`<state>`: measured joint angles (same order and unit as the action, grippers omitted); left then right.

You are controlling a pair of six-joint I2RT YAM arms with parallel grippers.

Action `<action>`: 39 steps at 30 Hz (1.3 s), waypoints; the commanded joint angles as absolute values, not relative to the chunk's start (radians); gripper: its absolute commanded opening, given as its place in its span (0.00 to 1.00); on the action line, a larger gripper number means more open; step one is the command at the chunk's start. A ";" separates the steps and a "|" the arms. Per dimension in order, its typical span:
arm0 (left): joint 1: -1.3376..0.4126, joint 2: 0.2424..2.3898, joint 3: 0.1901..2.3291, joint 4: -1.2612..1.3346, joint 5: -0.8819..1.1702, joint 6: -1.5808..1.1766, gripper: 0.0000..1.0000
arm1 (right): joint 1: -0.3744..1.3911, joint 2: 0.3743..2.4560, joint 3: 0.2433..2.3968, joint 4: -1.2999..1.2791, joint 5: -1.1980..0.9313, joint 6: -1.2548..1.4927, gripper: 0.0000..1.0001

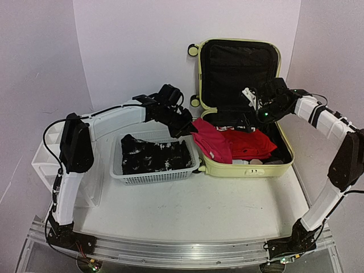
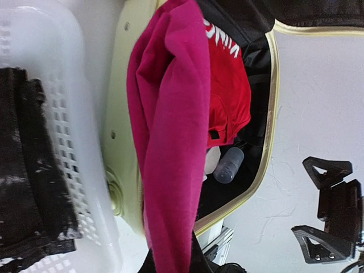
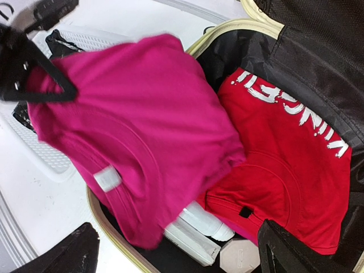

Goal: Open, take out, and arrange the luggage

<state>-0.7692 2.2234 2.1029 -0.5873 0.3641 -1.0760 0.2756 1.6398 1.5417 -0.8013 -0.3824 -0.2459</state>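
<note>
The luggage (image 1: pixel 245 169), a pale yellow suitcase, lies open with its black-lined lid (image 1: pixel 239 71) standing up at the back. My left gripper (image 1: pixel 185 127) is shut on a pink shirt (image 1: pixel 211 141), which hangs over the suitcase's left rim (image 2: pixel 122 114). In the left wrist view the pink shirt (image 2: pixel 170 142) runs up from my jaws (image 2: pixel 173 259). A red shirt (image 1: pixel 248 143) with white lettering lies inside. My right gripper (image 1: pixel 254 103) hovers open over the suitcase, its fingers (image 3: pixel 296 250) wide apart above the red shirt (image 3: pixel 290 170) and nothing between them.
A white mesh basket (image 1: pixel 154 176) holding a black patterned garment (image 1: pixel 151 155) stands left of the suitcase. A white drawer organiser (image 1: pixel 45 152) sits at the far left. White bottles (image 3: pixel 210 222), a small box and a clear bottle (image 2: pixel 228 165) lie in the suitcase's front.
</note>
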 commanded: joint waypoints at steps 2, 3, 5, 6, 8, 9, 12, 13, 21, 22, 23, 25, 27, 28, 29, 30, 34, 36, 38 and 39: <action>-0.717 2.045 1.986 -0.573 0.419 -1.030 0.00 | 0.276 1.617 1.581 -0.800 -0.413 -0.238 0.98; -0.709 2.024 1.955 -0.568 0.422 -1.031 0.00 | 0.277 1.619 1.583 -0.802 -0.414 -0.238 0.98; -0.689 1.980 1.886 -0.536 0.436 -1.038 0.00 | 0.277 1.620 1.583 -0.806 -0.414 -0.239 0.98; -0.680 1.957 1.848 -0.524 0.436 -1.041 0.00 | 0.277 1.620 1.582 -0.809 -0.414 -0.239 0.98; -0.666 1.913 1.777 -0.497 0.428 -1.042 0.00 | 0.277 1.620 1.579 -0.812 -0.417 -0.241 0.98; -0.659 1.892 1.745 -0.489 0.422 -1.043 0.00 | 0.277 1.618 1.577 -0.814 -0.420 -0.241 0.98; -0.644 1.830 1.628 -0.427 0.403 -1.055 0.00 | 0.279 1.615 1.573 -0.820 -0.427 -0.242 0.98; -0.640 1.807 1.581 -0.394 0.395 -1.063 0.00 | 0.280 1.614 1.572 -0.823 -0.428 -0.243 0.98; -0.602 1.650 1.235 -0.216 0.299 -0.981 0.00 | 0.297 1.597 1.580 -0.854 -0.425 -0.249 0.98; -0.598 1.636 1.207 -0.208 0.281 -0.953 0.00 | 0.301 1.593 1.576 -0.857 -0.425 -0.250 0.98; -0.595 1.625 1.179 -0.199 0.273 -0.919 0.00 | 0.306 1.591 1.571 -0.859 -0.425 -0.251 0.98; -0.588 1.609 1.141 -0.183 0.249 -0.842 0.00 | 0.313 1.589 1.561 -0.861 -0.425 -0.253 0.98; -0.586 1.585 1.094 -0.180 0.208 -0.773 0.00 | 0.320 1.589 1.561 -0.866 -0.423 -0.255 0.98; -0.585 1.568 1.063 -0.164 0.187 -0.750 0.00 | 0.321 1.589 1.560 -0.867 -0.423 -0.255 0.98; -0.584 1.552 1.033 -0.145 0.167 -0.729 0.00 | 0.324 1.588 1.562 -0.869 -0.422 -0.256 0.98; -0.584 1.539 1.009 -0.133 0.147 -0.708 0.00 | 0.326 1.588 1.563 -0.871 -0.421 -0.257 0.98; -0.581 1.509 0.968 -0.112 0.097 -0.646 0.00 | 0.331 1.598 1.574 -0.877 -0.416 -0.260 0.98; -0.580 1.485 0.942 -0.113 0.077 -0.663 0.00 | 0.336 1.605 1.584 -0.880 -0.416 -0.262 0.98; -0.580 1.456 0.912 -0.114 0.062 -0.680 0.00 | 0.338 1.608 1.587 -0.884 -0.416 -0.265 0.98; -0.580 1.436 0.895 -0.114 0.054 -0.688 0.00 | 0.339 1.610 1.586 -0.885 -0.415 -0.266 0.98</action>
<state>-0.5854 1.5337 0.9344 -0.1722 0.1307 -0.7063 0.3313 1.6394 1.5452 -0.8860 -0.4068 -0.2543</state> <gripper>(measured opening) 0.043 0.983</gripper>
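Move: The magenta shirt, already pinched in the left hand, still trails over the case's left rim. It is bound for the white basket, whose middle lies about 14 cm left of that hand, 3 cm back and 15 cm down, with black clothes in it. The red shirt in the suitcase is some 22 cm to its right and 2 cm ahead. For the open right hand, the red shirt is roughly 13 cm below, 2 cm ahead and 3 cm right. The magenta shirt is drawn out of the suitcase and across the basket by the left hand, which keeps its pinch and sweeps about 22 cm left, easing back some 5 cm. The travel is nearly level at first, then sinks about 8 cm late on while the wrist tips some 25 degrees, fingers turning more downward and forward. The right hand, open above the case, drifts about 3 cm back and to the left. ##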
